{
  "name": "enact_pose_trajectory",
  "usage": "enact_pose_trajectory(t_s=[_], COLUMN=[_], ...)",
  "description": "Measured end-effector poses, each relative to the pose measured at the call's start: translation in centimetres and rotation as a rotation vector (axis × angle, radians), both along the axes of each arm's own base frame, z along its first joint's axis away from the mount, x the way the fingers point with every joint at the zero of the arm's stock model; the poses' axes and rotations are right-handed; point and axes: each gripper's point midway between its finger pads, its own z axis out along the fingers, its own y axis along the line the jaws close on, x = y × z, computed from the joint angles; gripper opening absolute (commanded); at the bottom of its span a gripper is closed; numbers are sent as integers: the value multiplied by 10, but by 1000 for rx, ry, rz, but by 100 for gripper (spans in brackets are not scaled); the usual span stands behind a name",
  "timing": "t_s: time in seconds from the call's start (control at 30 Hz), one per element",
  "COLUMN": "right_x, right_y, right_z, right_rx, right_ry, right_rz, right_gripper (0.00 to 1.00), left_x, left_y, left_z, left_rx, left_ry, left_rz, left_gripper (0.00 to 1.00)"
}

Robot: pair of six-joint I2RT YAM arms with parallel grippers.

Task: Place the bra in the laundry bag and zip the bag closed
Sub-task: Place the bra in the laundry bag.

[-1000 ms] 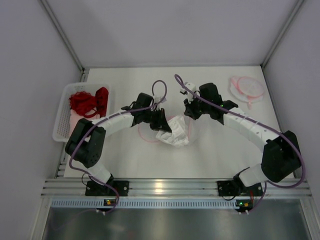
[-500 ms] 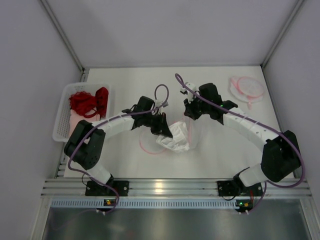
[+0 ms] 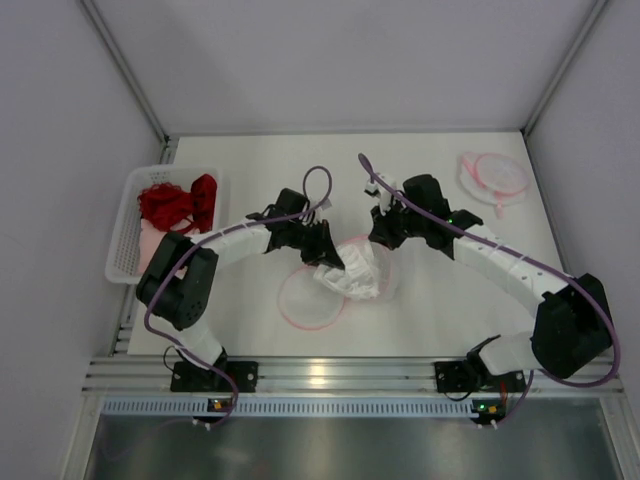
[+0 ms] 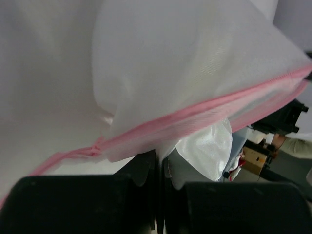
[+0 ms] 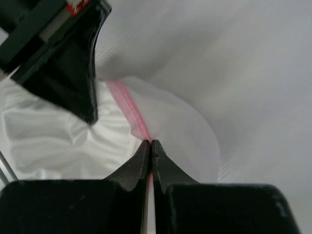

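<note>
The round mesh laundry bag [image 3: 305, 300] with a pink zip rim lies at mid-table, one flap flat, the other raised. The white satin bra [image 3: 352, 278] is bunched at its mouth. My left gripper [image 3: 328, 258] is shut on the bag's white mesh. In the left wrist view the jaws [image 4: 163, 158] pinch cloth just under the pink rim of the bag [image 4: 195, 58], with the bra [image 4: 207, 146] shining beside them. My right gripper [image 3: 385, 238] is shut on the bag's pink rim. The right wrist view shows the tips [image 5: 150, 142] clamped on it, the bra [image 5: 53, 141] to the left.
A white basket [image 3: 122, 235] at the far left holds red garments [image 3: 175, 203]. A second pink-rimmed mesh bag [image 3: 495, 175] lies at the back right. The two arms arch toward each other over the table's middle.
The bag's lower flap has dropped and spread flat toward the near left. The right gripper has shifted slightly nearer, both still shut.
</note>
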Motion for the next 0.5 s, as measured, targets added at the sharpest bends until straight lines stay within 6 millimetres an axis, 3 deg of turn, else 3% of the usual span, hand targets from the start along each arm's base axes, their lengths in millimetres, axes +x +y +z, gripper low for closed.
enact_pose_trajectory(t_s=[0.27, 0.5], right_x=[-27, -45], right_y=[-5, 4], right_z=[-16, -19], right_rx=[17, 94], right_ry=[73, 197], right_rz=[20, 17], right_gripper=[0, 0], left_x=[76, 79], left_y=[44, 20], left_z=[0, -2], left_rx=[4, 45], left_ry=[8, -7], left_rz=[344, 448], left_gripper=[0, 0])
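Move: The left gripper has hold of the white bra, whose bulk hangs about 2 cm back, 3 cm to the right and 4 cm below. It is headed for the rim end pinched by the right gripper, roughly 6 cm ahead, 10 cm right and 5 cm up; the bag's loose pink ring lies about 7 cm back, 7 cm left and 7 cm below. From the right gripper, the bra is some 7 cm back, 8 cm left and 9 cm below, and the bag's held mesh pocket about 6 cm back, 1 cm left and 9 cm below. Swing the left gripper forward about 8 cm at level height, keeping the bra pinched; drift left at first, ease back right at the end, and turn counter-clockwise some 25 degrees so the fingers swing forward. Meanwhile keep the right gripper shut on the pink rim and draw it back about 4 cm and down a little towards the bra, tilting slightly. ##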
